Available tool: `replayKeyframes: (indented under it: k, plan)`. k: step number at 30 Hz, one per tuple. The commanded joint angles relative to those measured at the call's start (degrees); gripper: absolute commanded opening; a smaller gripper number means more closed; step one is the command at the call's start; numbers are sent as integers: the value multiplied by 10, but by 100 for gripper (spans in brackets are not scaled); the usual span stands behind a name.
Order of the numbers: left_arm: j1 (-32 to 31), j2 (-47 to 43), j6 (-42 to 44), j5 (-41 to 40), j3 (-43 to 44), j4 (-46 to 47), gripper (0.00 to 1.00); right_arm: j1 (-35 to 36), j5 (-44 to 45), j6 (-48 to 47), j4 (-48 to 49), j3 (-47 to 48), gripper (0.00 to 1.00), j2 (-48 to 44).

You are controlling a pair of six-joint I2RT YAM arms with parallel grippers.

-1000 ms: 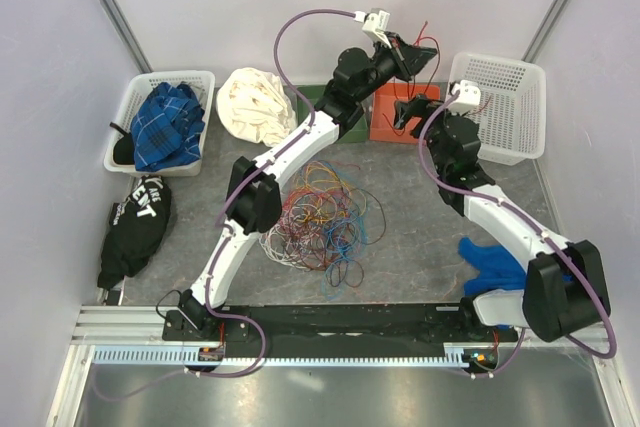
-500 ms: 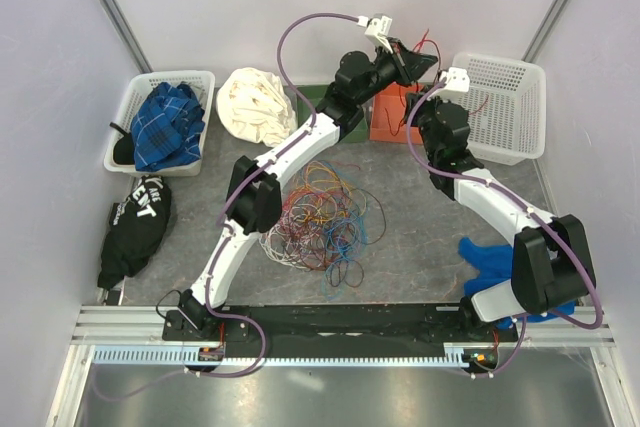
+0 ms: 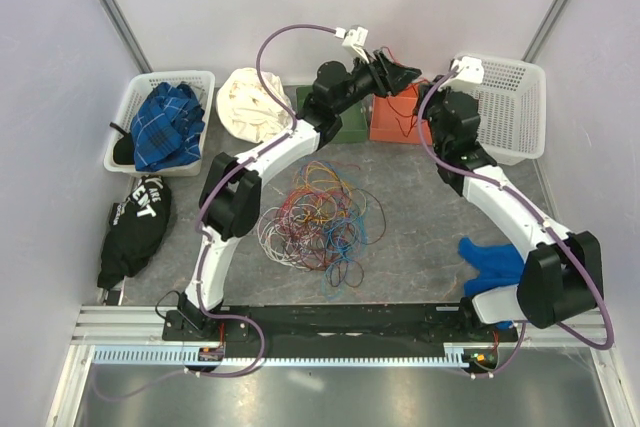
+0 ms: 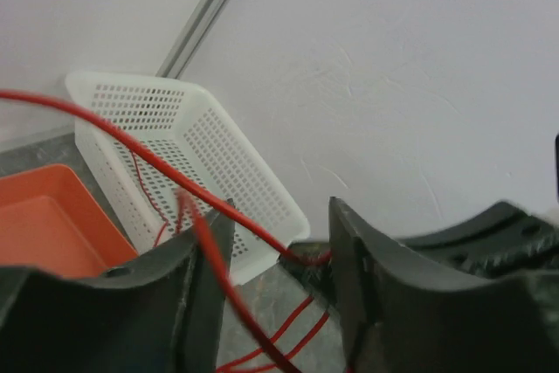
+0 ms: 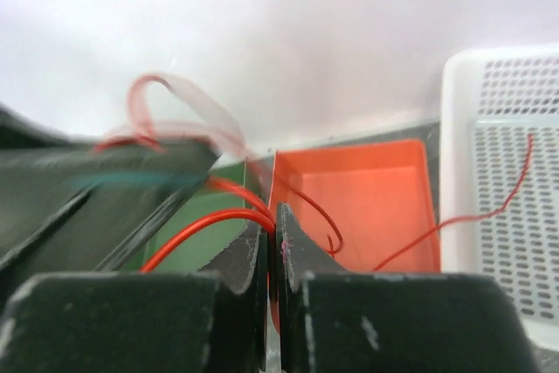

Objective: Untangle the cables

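The cables (image 3: 318, 222) lie as a tangled pile of red, orange, blue, green and white wires on the grey table centre. One red cable (image 5: 201, 220) is lifted at the back, over the orange bin (image 3: 395, 117). My right gripper (image 5: 275, 220) is shut on this red cable, which loops off to the left of the closed tips. In the top view the right gripper (image 3: 435, 95) sits beside the left gripper (image 3: 408, 75). The left gripper (image 4: 278, 246) is open; the red cable (image 4: 131, 141) runs loosely across the gap between its jaws.
A white basket (image 3: 510, 107) stands back right, with a strand of the held red cable hanging in front of it in the wrist views. A green bin (image 3: 350, 127) sits left of the orange one. A basket with blue cloth (image 3: 160, 122), a white bag (image 3: 255, 102), a black bag (image 3: 135, 227) and a blue glove (image 3: 495, 262) surround the pile.
The right gripper moved up to the left gripper and closed on the red cable. The left gripper then opened and its arm shifted slightly left.
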Motion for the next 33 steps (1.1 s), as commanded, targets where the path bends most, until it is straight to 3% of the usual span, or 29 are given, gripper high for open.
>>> replayKeyframes:
  k: [1,8,14,22,25,27,31,33]
  plan:
    - [6,-65,-3,23,-32,15,99,-35,63,32,-11,70,0,-32]
    - [28,-120,-20,54,-84,22,100,-129,16,83,-44,140,0,-12]
    - [42,-181,-5,48,-152,-21,100,-180,47,128,-64,214,0,31]
    - [51,-328,-5,20,-350,-42,100,-226,105,110,-84,300,0,111]
    - [33,-370,-69,-85,-436,-64,100,-236,119,104,-85,302,0,155]
    - [20,-384,-104,-97,-471,-72,100,-240,124,103,-85,296,0,171]
    - [15,-441,-35,-176,-467,-210,100,-248,121,109,-66,237,0,194]
    - [15,-486,-25,-213,-493,-237,100,-251,118,117,-65,227,0,206]
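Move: The right hand holds the bundled red cable. The white basket it is bound for sits about 27 cm to its right, 12 cm ahead and 25 cm below; the orange tray is some 12 cm ahead and 3 cm right, 27 cm down. From the left hand, its fingers still loosely round the same cable, the tangled cables lie roughly 17 cm left, 22 cm back and 30 cm below; the green tray stands about 14 cm left, 10 cm ahead. The red cable stays pinched in the right fingers, which swing it some 23 cm right and a little forward towards the white basket, rising about 13 cm and then dipping nearly as much, while the hand turns about 35 degrees clockwise. The left fingers spread fully and come free of the cable; that hand draws left and back towards the tangled cables, finally sinking and tipping down. ##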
